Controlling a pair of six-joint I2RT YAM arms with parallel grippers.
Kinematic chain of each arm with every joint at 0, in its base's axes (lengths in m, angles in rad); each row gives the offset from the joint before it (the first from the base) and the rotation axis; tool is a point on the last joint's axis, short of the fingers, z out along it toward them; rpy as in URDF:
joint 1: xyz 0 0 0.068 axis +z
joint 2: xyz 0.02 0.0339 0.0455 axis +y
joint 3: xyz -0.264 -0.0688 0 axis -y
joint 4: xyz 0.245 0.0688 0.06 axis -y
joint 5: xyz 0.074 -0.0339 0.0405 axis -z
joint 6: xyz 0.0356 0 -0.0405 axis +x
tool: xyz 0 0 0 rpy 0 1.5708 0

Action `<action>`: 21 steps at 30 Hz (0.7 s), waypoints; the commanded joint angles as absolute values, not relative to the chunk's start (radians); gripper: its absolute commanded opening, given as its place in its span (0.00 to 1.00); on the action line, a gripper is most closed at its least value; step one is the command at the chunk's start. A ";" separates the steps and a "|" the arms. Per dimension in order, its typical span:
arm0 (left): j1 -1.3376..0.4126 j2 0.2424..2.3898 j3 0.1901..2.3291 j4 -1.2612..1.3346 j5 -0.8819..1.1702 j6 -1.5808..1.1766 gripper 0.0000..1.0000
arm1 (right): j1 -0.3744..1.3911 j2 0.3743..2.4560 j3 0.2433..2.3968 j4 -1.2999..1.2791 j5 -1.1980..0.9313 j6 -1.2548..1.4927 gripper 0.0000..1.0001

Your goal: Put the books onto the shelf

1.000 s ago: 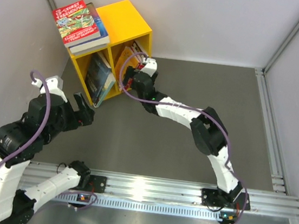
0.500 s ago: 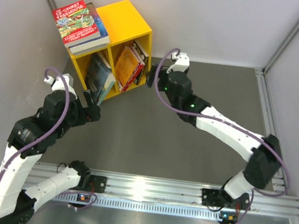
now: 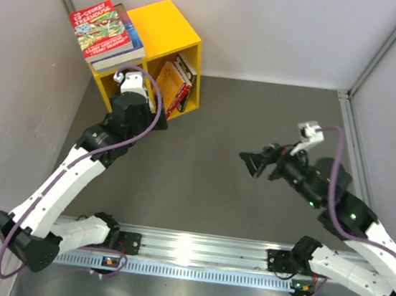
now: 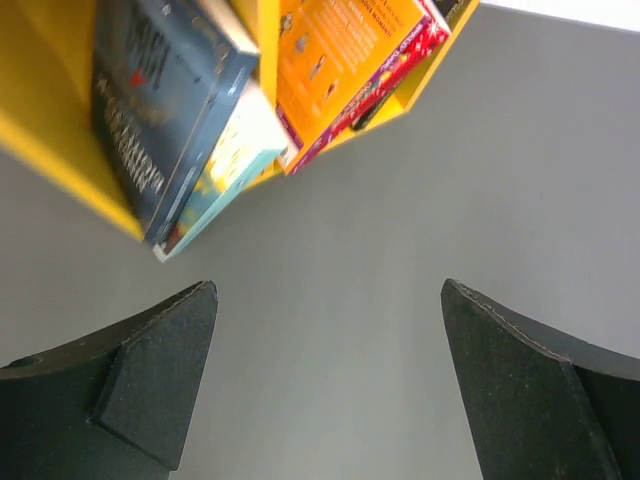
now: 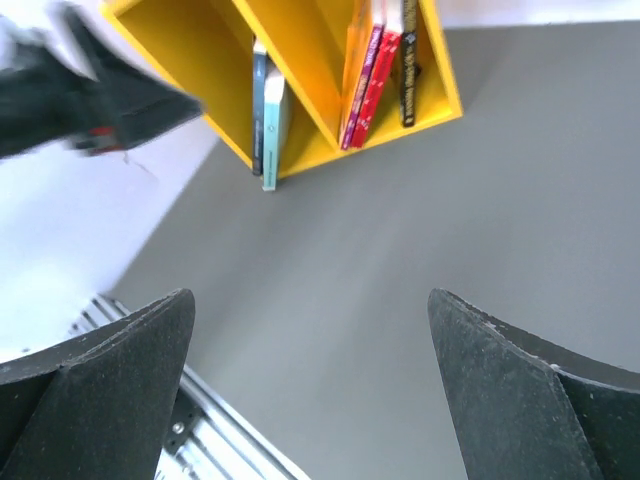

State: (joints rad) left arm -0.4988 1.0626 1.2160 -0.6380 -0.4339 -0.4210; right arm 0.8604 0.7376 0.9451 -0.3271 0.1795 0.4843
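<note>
The yellow shelf stands at the back left with its openings facing the table. A stack of books, the red Treehouse one uppermost, lies on its roof. An orange book and red ones lean in the right compartment. A dark blue book and a light blue one lean in the left compartment. My left gripper hovers open and empty just in front of the left compartment. My right gripper is open and empty over mid-table, well away from the shelf.
Grey walls enclose the table on the left, back and right. An aluminium rail carrying both arm bases runs along the near edge. The left arm stretches diagonally from its base up to the shelf front.
The right arm drew back from the shelf's right compartment to the middle right. The left arm swung up from the left side to the shelf front.
</note>
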 commanded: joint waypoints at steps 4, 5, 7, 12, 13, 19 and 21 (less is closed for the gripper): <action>-0.445 1.069 1.042 -0.258 -0.503 -0.344 0.99 | 0.864 0.598 0.982 -0.593 0.311 0.543 1.00; -0.425 1.068 1.013 -0.198 -0.432 -0.341 0.99 | 0.864 0.597 1.000 -0.639 0.333 0.548 1.00; -0.362 1.072 0.908 -0.137 -0.332 -0.292 0.99 | 0.862 0.603 1.055 -0.669 0.342 0.548 1.00; -0.230 1.149 0.711 0.030 -0.330 -0.256 0.99 | 0.862 0.629 1.137 -0.729 0.387 0.563 1.00; -0.213 1.152 0.671 0.088 -0.318 -0.268 0.99 | 0.865 0.633 1.146 -0.745 0.388 0.566 1.00; -0.146 1.173 0.428 0.472 -0.363 -0.192 0.99 | 0.862 0.655 1.183 -0.804 0.380 0.549 1.00; -0.117 1.213 0.388 0.537 -0.361 -0.196 0.99 | 0.861 0.663 1.163 -0.810 0.388 0.554 1.00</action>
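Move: The blue books leaning in the shelf's left compartment lie about 12 cm ahead of the left hand, 10 cm to its left and 19 cm below. The orange book in the right compartment is some 15 cm straight ahead and 18 cm below; the stack on the shelf's roof is about 15 cm ahead, 11 cm left and 3 cm above. From the right hand the blue books are roughly 21 cm ahead, 34 cm left and 23 cm below. Wide open and empty, the left hand eases a few centimetres forward, then drops about 22 cm in front of the shelf while swinging some 10 cm left and turning slightly counter-clockwise, which brings it low before the jutting lower ends of the blue books without touching them. The right hand, also open and empty, draws away from the shelf to the right and a little back, turning clockwise as it goes. ##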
